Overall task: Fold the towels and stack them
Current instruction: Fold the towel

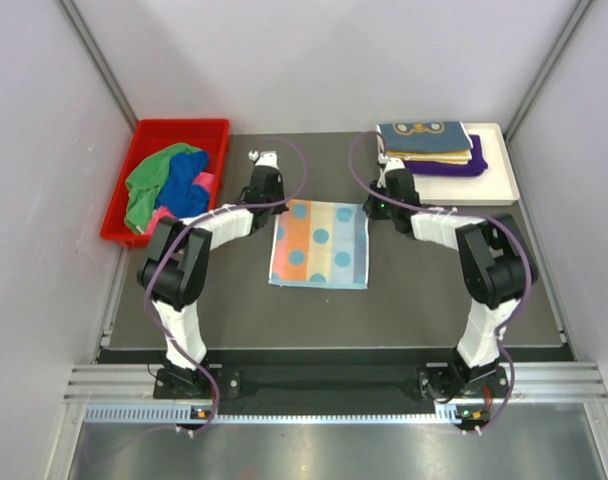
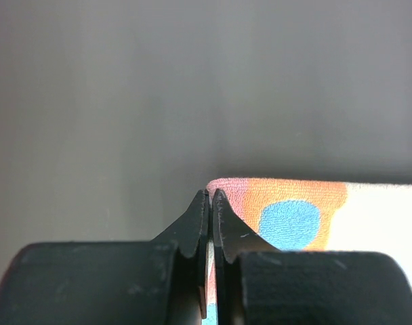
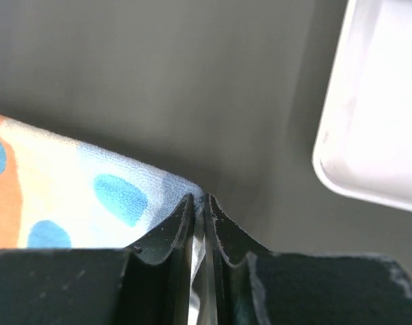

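Note:
A towel [image 1: 319, 243] striped orange, pink and pale blue with teal dots lies spread flat in the middle of the dark mat. My left gripper [image 1: 282, 204] is down at its far left corner and is shut on that corner [image 2: 211, 193], with cloth [image 2: 294, 217] pinched between the black fingers. At the far right corner, my right gripper [image 1: 370, 208] is likewise shut on the pale blue edge [image 3: 199, 198] of the same towel [image 3: 70, 196]. A stack of folded towels [image 1: 429, 145], navy on top over yellow and purple, rests on the white tray. Loose green, blue and pink towels [image 1: 169, 185] fill the red bin.
The red bin [image 1: 119, 218] stands at the far left of the mat. The white tray [image 1: 502, 180] sits at the far right, and its rim [image 3: 375, 122] lies close beside my right gripper. Grey walls close in both sides.

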Controlling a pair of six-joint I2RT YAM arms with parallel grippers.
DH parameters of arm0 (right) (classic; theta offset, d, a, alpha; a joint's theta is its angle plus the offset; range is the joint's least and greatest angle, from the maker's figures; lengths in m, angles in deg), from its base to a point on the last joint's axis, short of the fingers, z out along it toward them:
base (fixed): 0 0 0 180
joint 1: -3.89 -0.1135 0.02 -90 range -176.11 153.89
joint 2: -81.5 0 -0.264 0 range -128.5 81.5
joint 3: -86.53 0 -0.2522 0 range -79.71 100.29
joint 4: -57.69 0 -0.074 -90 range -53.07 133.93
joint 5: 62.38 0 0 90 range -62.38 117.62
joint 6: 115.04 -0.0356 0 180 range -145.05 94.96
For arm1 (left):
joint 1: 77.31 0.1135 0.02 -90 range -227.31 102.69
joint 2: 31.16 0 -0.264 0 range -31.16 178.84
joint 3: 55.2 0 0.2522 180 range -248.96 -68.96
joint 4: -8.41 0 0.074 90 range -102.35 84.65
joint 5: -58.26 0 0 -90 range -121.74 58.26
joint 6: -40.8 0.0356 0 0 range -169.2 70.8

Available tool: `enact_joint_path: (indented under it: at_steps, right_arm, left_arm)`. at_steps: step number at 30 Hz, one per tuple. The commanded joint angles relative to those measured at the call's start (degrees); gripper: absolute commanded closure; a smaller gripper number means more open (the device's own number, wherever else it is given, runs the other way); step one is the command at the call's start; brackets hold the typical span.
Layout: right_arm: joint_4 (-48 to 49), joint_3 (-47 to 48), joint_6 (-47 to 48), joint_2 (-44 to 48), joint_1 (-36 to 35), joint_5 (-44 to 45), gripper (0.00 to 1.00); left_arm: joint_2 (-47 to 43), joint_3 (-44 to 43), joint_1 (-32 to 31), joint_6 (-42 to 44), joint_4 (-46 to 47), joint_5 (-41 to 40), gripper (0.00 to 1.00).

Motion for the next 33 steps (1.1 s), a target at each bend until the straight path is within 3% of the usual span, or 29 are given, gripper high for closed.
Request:
enact_joint_path:
  at_steps: [1,20,33]
  right_arm:
    - [9.72,-4.27,0.74,7.32,-0.45,1.6,0.89]
    - [15.53,-19.05,-1.37,21.46,-5.01,1.16,0.9]
    - [16.76,-30.56,-5.77,28.59,-8.1,2.57,0.9]
  left_arm:
    - [-5.99,3.19,0.7,-0.78,7.56,-0.71,1.0]
    - [-16.63,15.59,0.62,-1.74,10.56,6.68,1.0]
    - [-25.06,31.22,0.53,-6.49,16.45,12.57,0.99]
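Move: The polka-dot towel's far left corner is already between the left fingers and its far right corner between the right. Its near left corner, where the left hand is headed, lies some 25 cm back, 4 cm left and 4 cm below that hand. The near right corner is about 26 cm straight back of the right hand and 4 cm down. The red bin sits 38 cm left and 8 ahead of the left hand; the white tray is 27 cm right and 13 ahead of the right. Keeping the towel's two far corners pinched, both hands finish lifting, the left by some 3 cm and the right by about 5, then carry the far edge back over the towel towards its near edge. Each travels back roughly 10 cm, sinking 1 to 2 cm towards the end; the right fingers tip up about 10 degrees, the left hand rolls about as much. ##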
